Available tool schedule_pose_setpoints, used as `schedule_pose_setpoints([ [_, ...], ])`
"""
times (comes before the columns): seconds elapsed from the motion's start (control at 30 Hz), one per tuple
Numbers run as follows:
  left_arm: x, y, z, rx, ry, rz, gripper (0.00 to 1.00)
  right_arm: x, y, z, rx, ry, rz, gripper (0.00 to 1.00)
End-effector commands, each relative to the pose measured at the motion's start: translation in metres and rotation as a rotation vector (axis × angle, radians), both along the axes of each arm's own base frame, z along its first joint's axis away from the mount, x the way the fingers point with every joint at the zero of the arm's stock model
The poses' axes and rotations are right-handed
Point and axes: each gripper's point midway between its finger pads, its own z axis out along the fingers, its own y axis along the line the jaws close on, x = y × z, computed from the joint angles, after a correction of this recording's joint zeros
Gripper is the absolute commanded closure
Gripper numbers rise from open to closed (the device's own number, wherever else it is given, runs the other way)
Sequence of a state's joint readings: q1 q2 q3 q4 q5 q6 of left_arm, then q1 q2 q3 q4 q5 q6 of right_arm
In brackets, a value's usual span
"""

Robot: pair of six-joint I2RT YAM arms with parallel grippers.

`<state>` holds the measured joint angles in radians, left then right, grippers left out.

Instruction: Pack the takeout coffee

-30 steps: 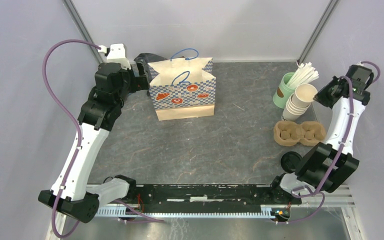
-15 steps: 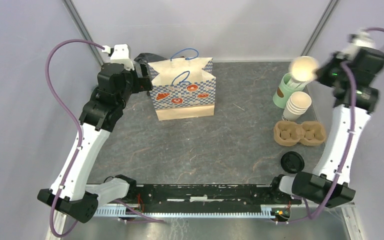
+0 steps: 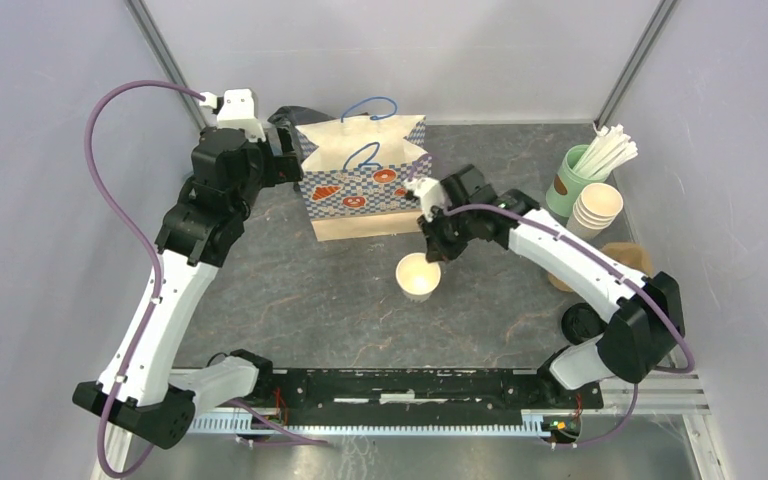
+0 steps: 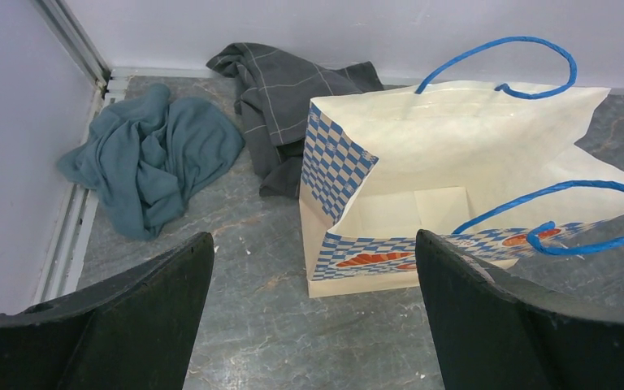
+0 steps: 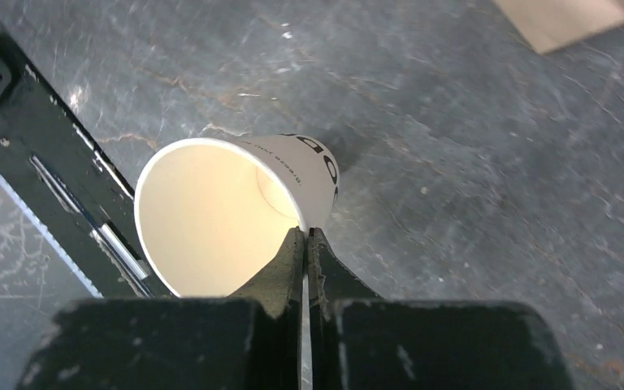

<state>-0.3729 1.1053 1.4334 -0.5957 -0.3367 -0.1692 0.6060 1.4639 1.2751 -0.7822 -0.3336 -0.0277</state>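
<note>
A lidless cream paper cup (image 3: 419, 276) (image 5: 227, 203) hangs tilted low over the middle of the table. My right gripper (image 3: 432, 256) (image 5: 305, 236) is shut on its rim, one finger inside the cup and one outside. A round black lid (image 3: 582, 322) lies apart on the table at the near right. No lidded takeout coffee is in view. The blue-checked paper bag (image 3: 365, 185) (image 4: 455, 162) stands open at the back. My left gripper (image 3: 290, 160) (image 4: 314, 244) is open and empty at the bag's left end.
A stack of lidless cream cups (image 3: 594, 207) and a mint-green cup of straws (image 3: 572, 175) stand at the far right. The right arm partly hides a cardboard cup carrier (image 3: 622, 257). A teal cloth (image 4: 154, 154) and a grey cloth (image 4: 292, 89) lie in the back left corner.
My right arm lifted one cup off the stack at the far right and swung it leftward and down to the table's middle. The left arm has stayed put.
</note>
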Motion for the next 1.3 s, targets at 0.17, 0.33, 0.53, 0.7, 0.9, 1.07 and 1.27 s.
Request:
schedule_pose_setpoints([
  [0.17, -0.003, 0.007, 0.017, 0.034, -0.055, 0.013, 0.00, -0.016, 0.025, -0.024, -0.056, -0.106, 0.121, 1.00],
  [0.33, -0.002, 0.006, 0.015, 0.032, -0.052, 0.010, 0.00, -0.032, 0.023, -0.037, -0.067, -0.062, 0.172, 1.00],
  [0.53, -0.001, 0.005, 0.011, 0.034, -0.040, 0.009, 0.00, -0.039, 0.026, -0.036, -0.033, -0.038, 0.181, 0.98],
  [0.7, 0.000, 0.005, 0.008, 0.035, -0.035, 0.009, 0.00, -0.008, 0.002, 0.003, -0.042, -0.153, -0.023, 0.47],
  [0.9, 0.001, 0.001, 0.001, 0.023, -0.023, -0.003, 0.00, 0.026, -0.118, 0.063, -0.027, -0.308, -0.612, 0.32],
  [1.07, 0.001, 0.002, -0.005, 0.034, -0.012, 0.000, 0.00, -0.013, -0.222, 0.023, -0.237, -0.134, -1.111, 0.29],
  [1.27, 0.003, 0.004, -0.014, 0.041, 0.009, 0.009, 0.00, -0.056, -0.276, -0.030, -0.295, 0.134, -1.391, 0.34],
])
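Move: The right hand still holds the paper cup by its rim, and the bare table spot where the cup is to stand lies about 5 cm back, 4 cm to its left and 15 cm below. The bag stands roughly 16 cm ahead and 13 cm to the left. The cup tray is about 4 cm ahead and 33 cm to the right, the black lid 7 cm back and 32 cm to the right. From the left hand, that spot lies some 12 cm back, 22 cm right and 37 cm below. Keeping its pinch on the rim, the right hand eases down about 5 cm and back 4 cm, drifting a little left, to stand the cup on the table in front of the bag, then opens and lets go. It lifts clear and sweeps some 25 cm right towards the cup tray in a rising arc, turning roughly 75 degrees clockwise and sinking again at the end with fingers open. ##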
